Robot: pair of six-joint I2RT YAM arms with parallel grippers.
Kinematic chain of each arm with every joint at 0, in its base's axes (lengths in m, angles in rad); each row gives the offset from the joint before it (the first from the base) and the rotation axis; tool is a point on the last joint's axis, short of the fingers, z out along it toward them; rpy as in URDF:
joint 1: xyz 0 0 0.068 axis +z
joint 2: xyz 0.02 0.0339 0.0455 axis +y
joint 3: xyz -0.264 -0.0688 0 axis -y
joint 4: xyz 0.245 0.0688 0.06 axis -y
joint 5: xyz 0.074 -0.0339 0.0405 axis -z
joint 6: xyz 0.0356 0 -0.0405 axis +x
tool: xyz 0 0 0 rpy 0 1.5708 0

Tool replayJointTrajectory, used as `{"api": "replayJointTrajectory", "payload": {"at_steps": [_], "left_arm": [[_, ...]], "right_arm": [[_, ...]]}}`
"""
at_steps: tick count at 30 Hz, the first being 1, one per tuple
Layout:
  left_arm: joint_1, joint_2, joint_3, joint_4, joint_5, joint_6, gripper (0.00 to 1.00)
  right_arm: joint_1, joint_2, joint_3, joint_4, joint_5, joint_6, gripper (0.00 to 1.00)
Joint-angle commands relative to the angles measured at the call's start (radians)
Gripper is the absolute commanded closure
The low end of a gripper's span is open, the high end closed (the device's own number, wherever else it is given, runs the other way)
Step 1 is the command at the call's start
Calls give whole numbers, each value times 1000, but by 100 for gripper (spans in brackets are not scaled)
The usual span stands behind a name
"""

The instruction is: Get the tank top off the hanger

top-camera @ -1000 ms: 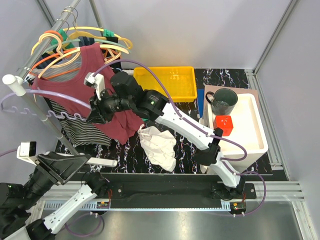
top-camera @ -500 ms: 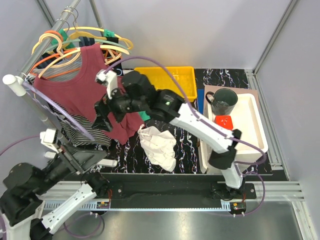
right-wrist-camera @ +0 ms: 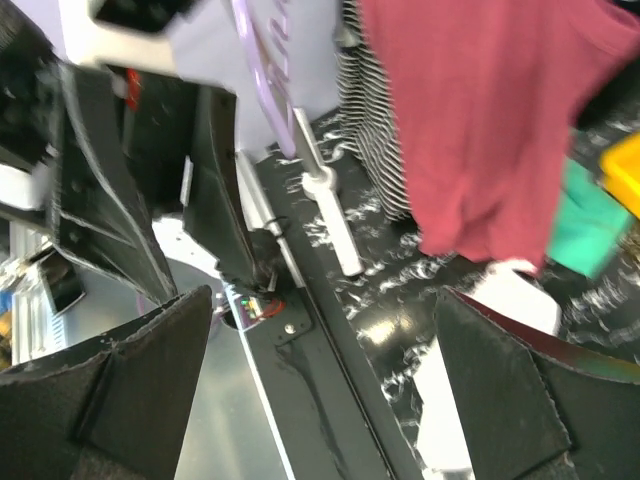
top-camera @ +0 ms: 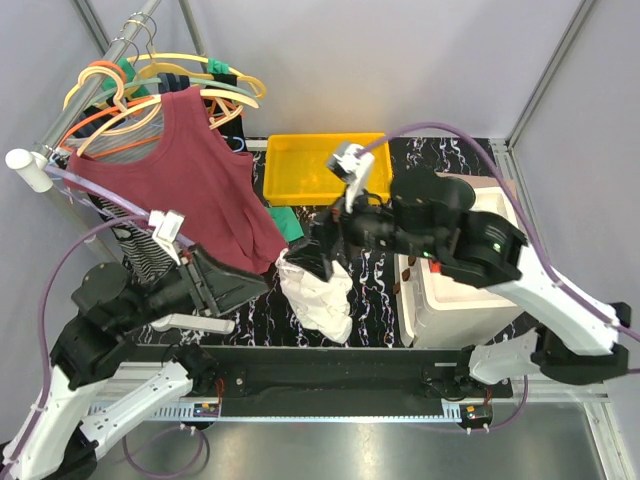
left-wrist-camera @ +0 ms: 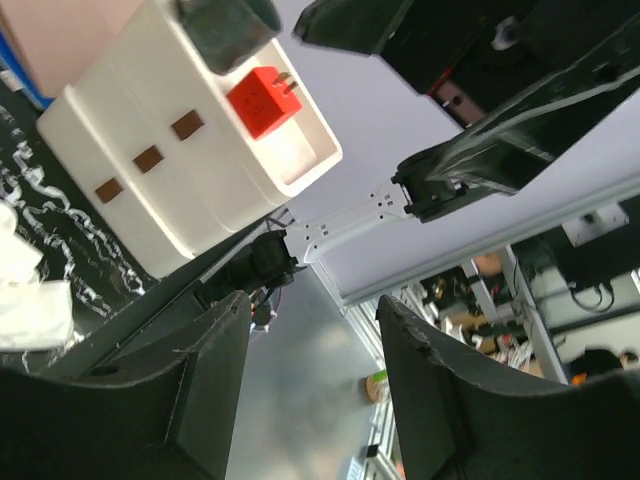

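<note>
The maroon tank top (top-camera: 190, 190) hangs on an orange hanger (top-camera: 105, 125) at the front of the clothes rail; in the right wrist view the tank top (right-wrist-camera: 480, 110) fills the upper right. My right gripper (top-camera: 320, 252) (right-wrist-camera: 322, 300) is open and empty, just to the right of the garment and above the white cloth. My left gripper (top-camera: 245, 285) (left-wrist-camera: 310, 310) is open with nothing between its fingers. It points right, just below the tank top's lower hem, and I cannot tell whether it touches it.
More hangers and a striped garment (top-camera: 150, 255) crowd the rail (top-camera: 60, 115). A crumpled white cloth (top-camera: 320, 292) and a green cloth (top-camera: 287, 222) lie on the black mat. A yellow bin (top-camera: 300, 170) stands behind. A white tub (left-wrist-camera: 200, 170) holds a red cube (left-wrist-camera: 262, 100).
My right gripper has opened and swung right, away from the tank top. My left arm has reached in toward the garment's lower hem.
</note>
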Motion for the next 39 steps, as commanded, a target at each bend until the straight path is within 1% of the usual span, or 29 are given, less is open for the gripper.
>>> {"api": "replayJointTrajectory", "payload": {"at_steps": [1, 2, 3, 5, 6, 8, 9, 10, 11, 12, 13, 14, 15, 16, 18, 19, 21, 22, 24, 28, 31, 35, 39], "left_arm": [[4, 138, 111, 233, 205, 122, 43], [4, 191, 151, 246, 226, 144, 43], [2, 227, 173, 252, 242, 153, 43], [-1, 281, 222, 263, 274, 178, 42], [-13, 331, 233, 267, 277, 185, 43], [-39, 368, 251, 278, 224, 214, 42], [-85, 400, 253, 283, 199, 227, 41], [-116, 422, 265, 286, 121, 245, 40], [-146, 442, 271, 284, 72, 282, 37], [-200, 495, 277, 286, 31, 294, 36], [-220, 526, 299, 270, -38, 306, 36], [-235, 558, 320, 238, -89, 317, 34], [-260, 600, 342, 203, -140, 322, 31], [-274, 673, 393, 127, -236, 333, 29], [-307, 750, 450, 28, -359, 359, 26], [-312, 814, 484, -33, -407, 395, 25], [-318, 865, 498, -93, -457, 409, 23], [-318, 908, 492, -145, -500, 402, 22], [-317, 933, 460, -159, -504, 408, 20], [-318, 977, 299, -156, -516, 385, 17], [-318, 1019, 209, -123, -508, 379, 16], [-318, 1088, 149, -84, -524, 373, 14], [-318, 1160, 100, -44, -603, 356, 11]], "right_arm": [[7, -162, -126, 11, 188, 45, 0], [6, -188, -144, 11, 228, 52, 0], [6, -234, -160, 11, 248, 68, 0], [6, -274, -195, 9, 297, 83, 0], [7, -305, -204, 7, 311, 94, 0], [6, -326, -229, 1, 340, 104, 0], [6, -342, -238, -3, 344, 115, 0], [7, -349, -243, -8, 354, 120, 0], [6, -359, -250, -19, 369, 127, 0], [7, -372, -257, -20, 375, 140, 0], [6, -379, -269, -29, 386, 147, 0], [7, -383, -272, -34, 398, 154, 0], [6, -389, -275, -40, 403, 163, 0], [7, -394, -274, -46, 403, 167, 0], [7, -397, -267, -72, 406, 172, 0], [7, -397, -257, -88, 410, 177, 0], [6, -408, -246, -104, 421, 180, 0], [7, -412, -244, -111, 426, 180, 0], [6, -431, -238, -118, 441, 178, 0], [7, -451, -217, -150, 464, 180, 0], [7, -466, -206, -172, 476, 180, 0], [7, -486, -208, -197, 498, 181, 0], [6, -504, -217, -209, 510, 193, 0]]}}
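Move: The white tank top lies on the table about 13 cm ahead of the left hand, 10 cm to its right and nearly 40 cm below. The green cloth is some 17 cm beyond the tank top and 7 cm to its left; the white box is about 26 cm to the tank top's right and roughly 2 cm farther out. From the right hand the tank top is about 7 cm ahead, 2 cm to the right and 44 cm below. Swing the left gripper right and forward, lifting it a little first, then plunge it about 35 cm down towards the crumpled white tank top, easing back left by some 5 cm. Roll the fingers from level to steeply down, some 70 degrees, opening them wider on the way. Meanwhile pull the open, empty right gripper to the right, out of the way, turning it clockwise. ##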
